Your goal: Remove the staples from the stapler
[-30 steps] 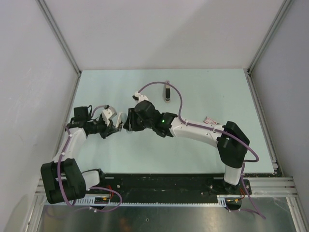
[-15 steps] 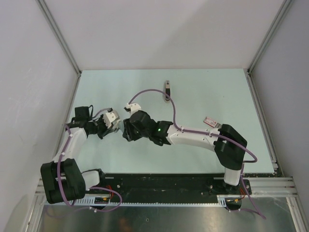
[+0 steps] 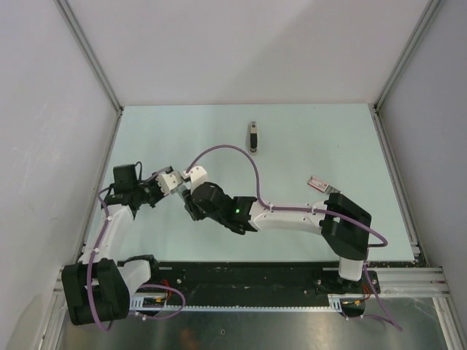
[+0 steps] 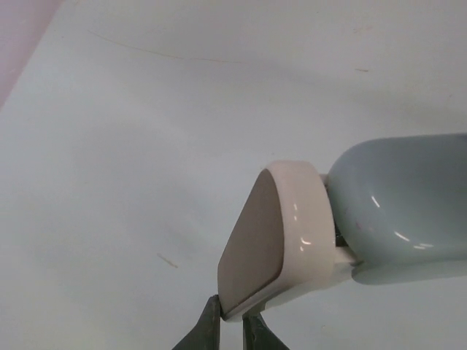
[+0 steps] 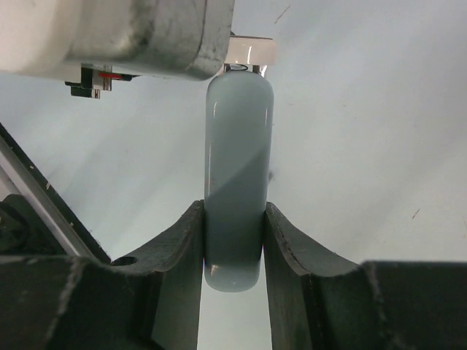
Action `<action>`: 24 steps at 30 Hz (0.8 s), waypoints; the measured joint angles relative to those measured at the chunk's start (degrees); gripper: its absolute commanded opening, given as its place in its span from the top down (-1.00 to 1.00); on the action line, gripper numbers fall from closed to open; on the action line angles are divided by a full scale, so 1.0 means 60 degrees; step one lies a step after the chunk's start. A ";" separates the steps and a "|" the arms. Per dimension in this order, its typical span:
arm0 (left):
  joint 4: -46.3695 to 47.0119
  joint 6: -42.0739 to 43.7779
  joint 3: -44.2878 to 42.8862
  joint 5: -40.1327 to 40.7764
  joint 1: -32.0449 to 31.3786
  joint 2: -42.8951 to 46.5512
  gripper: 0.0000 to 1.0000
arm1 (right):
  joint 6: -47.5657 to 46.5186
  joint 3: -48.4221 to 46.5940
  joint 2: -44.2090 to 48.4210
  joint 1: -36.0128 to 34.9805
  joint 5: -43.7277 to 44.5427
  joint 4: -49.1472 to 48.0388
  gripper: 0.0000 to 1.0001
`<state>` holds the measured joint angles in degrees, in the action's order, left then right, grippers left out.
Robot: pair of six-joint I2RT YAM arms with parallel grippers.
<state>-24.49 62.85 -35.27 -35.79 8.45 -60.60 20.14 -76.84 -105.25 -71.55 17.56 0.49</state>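
A slim dark bar lies alone on the table at the far middle, away from both arms. No staples show in any view. My right gripper (image 5: pixel 233 213) is shut on the stapler, a pale blue-grey rounded bar (image 5: pixel 237 168), and holds it by its near end. The bar's far end carries a white end piece (image 4: pixel 292 233). My left gripper (image 4: pixel 232 322) pinches the lower edge of that white piece with its fingertips nearly together. In the top view the two grippers meet at left of centre, left gripper (image 3: pixel 177 191) against right gripper (image 3: pixel 189 197), and the held bar is hidden between them.
A flat pink-and-white box (image 3: pixel 319 183) lies right of centre beside the right arm. Grey walls close in the table on the left, right and back. The right arm's purple cable (image 3: pixel 241 157) loops over the middle of the table.
Both grippers have moved together toward the near left, still joined at the held bar. The right wrist dropped back from the table's middle. The dark bar and the box have not moved.
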 measured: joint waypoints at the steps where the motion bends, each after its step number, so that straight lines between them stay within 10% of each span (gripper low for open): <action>1: 0.0106 0.0000 0.0018 0.0084 -0.0047 0.0066 0.91 | -0.0058 0.0022 0.0000 -0.0011 0.0055 -0.0051 1.00; 12: 0.0525 -0.1020 0.0076 0.0321 -0.0550 0.0244 0.46 | -0.0175 0.0182 0.0000 -0.0015 0.0521 -0.0623 1.00; 24: -0.0725 -0.3362 -0.0685 -0.2262 -0.0652 0.0237 0.15 | -0.0146 0.0182 0.0015 0.0721 -0.0444 -0.0860 1.00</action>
<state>-28.84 42.68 -39.38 -49.36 4.54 -59.18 19.27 -75.75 -105.16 -67.22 14.90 -4.67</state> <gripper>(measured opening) 0.415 0.370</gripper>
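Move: The stapler's beige end is already pinched by its lower corner between the left fingertips, its middle about 1 cm to their right and 1 cm above. The grey body runs from there to the right hand, its middle roughly 4 cm back, 5 cm to the right and 3 cm above the left hand. From the right hand, which grips the far part of that body, the beige end lies some 7 cm ahead, 9 cm left and 4 cm lower. The beige end's lower corner stays pinched at first while the left hand eases about 1 cm forward and up; then the left fingers open and let go of it. The left hand swings some 7 cm right, up and a little back, towards the right hand, rolling about 20 degrees with its left side sinking. The right hand keeps its grip on the grey body and shifts about 3 cm forward. ##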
